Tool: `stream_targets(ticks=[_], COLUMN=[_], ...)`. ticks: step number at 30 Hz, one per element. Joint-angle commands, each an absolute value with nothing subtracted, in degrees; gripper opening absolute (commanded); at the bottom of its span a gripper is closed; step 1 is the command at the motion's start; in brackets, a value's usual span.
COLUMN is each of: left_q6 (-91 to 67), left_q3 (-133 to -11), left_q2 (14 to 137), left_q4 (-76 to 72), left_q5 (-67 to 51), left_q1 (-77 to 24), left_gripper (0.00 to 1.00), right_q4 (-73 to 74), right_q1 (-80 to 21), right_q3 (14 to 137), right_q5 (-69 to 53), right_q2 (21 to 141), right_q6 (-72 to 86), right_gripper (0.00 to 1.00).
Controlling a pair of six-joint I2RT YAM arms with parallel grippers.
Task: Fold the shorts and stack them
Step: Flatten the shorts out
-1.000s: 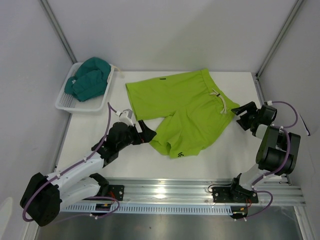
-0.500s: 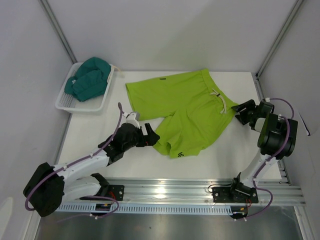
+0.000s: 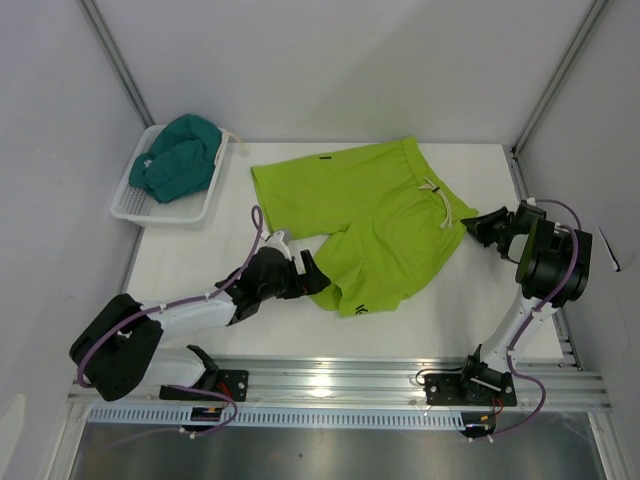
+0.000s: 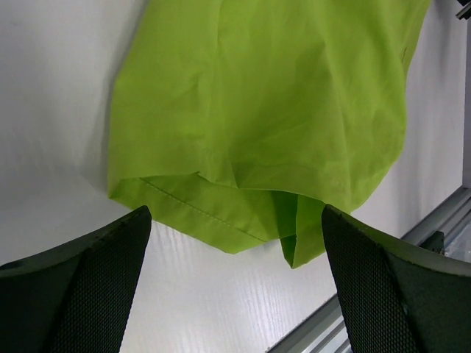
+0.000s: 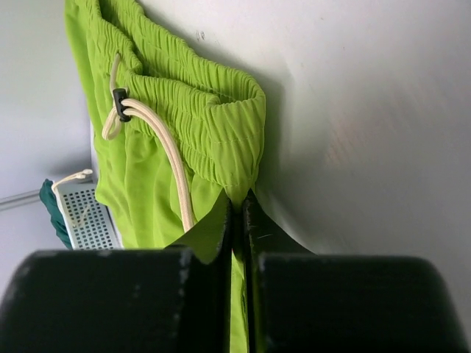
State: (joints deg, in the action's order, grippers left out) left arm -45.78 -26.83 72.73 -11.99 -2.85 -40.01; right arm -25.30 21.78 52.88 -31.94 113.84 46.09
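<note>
The lime green shorts (image 3: 365, 225) lie spread flat in the middle of the white table (image 3: 185, 260), waistband to the right with a cream drawstring (image 5: 171, 158). My right gripper (image 3: 472, 228) is shut on the waistband's corner (image 5: 243, 147), with green cloth pinched between its jaws (image 5: 237, 215). My left gripper (image 3: 314, 277) stands open at the near leg's hem (image 4: 213, 220), its fingers (image 4: 81, 287) on either side just short of the cloth and nothing between them. The dark teal shorts (image 3: 178, 155) sit bunched in the basket at the back left.
The white mesh basket (image 3: 135, 205) stands at the table's back left corner and also shows in the right wrist view (image 5: 88, 213). A metal rail (image 3: 400, 375) runs along the near edge. Grey walls close in the left, back and right sides.
My right gripper has shut on the waistband corner of the green shorts. My left arm has reached right and nearer to the leg hem, staying open.
</note>
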Motion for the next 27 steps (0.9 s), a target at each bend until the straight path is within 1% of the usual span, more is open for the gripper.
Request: stream_targets(ticks=[1, 8, 11, 12, 14, 21, 27], left_q6=[-51.85, -56.24, -58.44, -58.97, -60.2, -63.19, -64.33], left_q3=[-26.28, -26.02, -23.82, -23.04, -22.15, -16.27, -15.47], left_q2=[74.44, 80.23, 81.73, 82.09, 83.05, 82.44, 82.88], left_q4=[-18.63, -23.72, -28.82, -30.05, -31.64, -41.2, -42.54], left_q5=[-3.52, -2.29, -0.97, -0.71, 1.22, 8.43, 11.33], left_q1=[-41.74, -42.54, -42.54, -42.54, -42.54, -42.54, -42.45], left_gripper=[0.99, 0.98, 0.91, 0.87, 0.85, 0.72, 0.72], right_q4=[-28.82, -31.55, -31.73, -31.82, -31.9, -32.34, -32.43], right_q1=[22.15, 22.24, 22.24, 22.32, 22.41, 22.32, 22.32], right_q3=[52.21, 50.28, 50.1, 50.18, 50.1, 49.92, 49.83], right_q5=[-33.75, -33.93, -33.84, -33.92, -33.93, -33.92, -33.84], right_q2=[114.87, 113.91, 113.82, 113.91, 113.82, 113.73, 113.73], right_q6=[47.1, 47.64, 47.72, 47.72, 47.81, 47.9, 48.08], right_gripper=[0.0, 0.0, 0.0, 0.0, 0.0, 0.0, 0.0])
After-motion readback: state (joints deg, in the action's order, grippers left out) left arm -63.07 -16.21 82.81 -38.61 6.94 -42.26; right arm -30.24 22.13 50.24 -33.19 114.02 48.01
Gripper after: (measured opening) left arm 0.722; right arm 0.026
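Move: The folded leg hem of the shorts lies under my open left hand, some 6 cm below, about 2 cm ahead and 2 cm to the right. From this hand, the small logo is about 10 cm right and 6 cm back, and the other leg's near corner about 12 cm ahead and 10 cm left, both down at table height. From my right hand, the hem is roughly 38 cm left and 19 cm back. I sink my left hand about 3 cm onto the folded leg hem, swinging some 2 cm right on the way and then back left with a little forward. I turn it about 15 degrees counter-clockwise, roll its left side down and bring the wide-open fingers about a quarter of the way closed around the fabric. My right hand stays put and keeps the waistband corner pinched. ##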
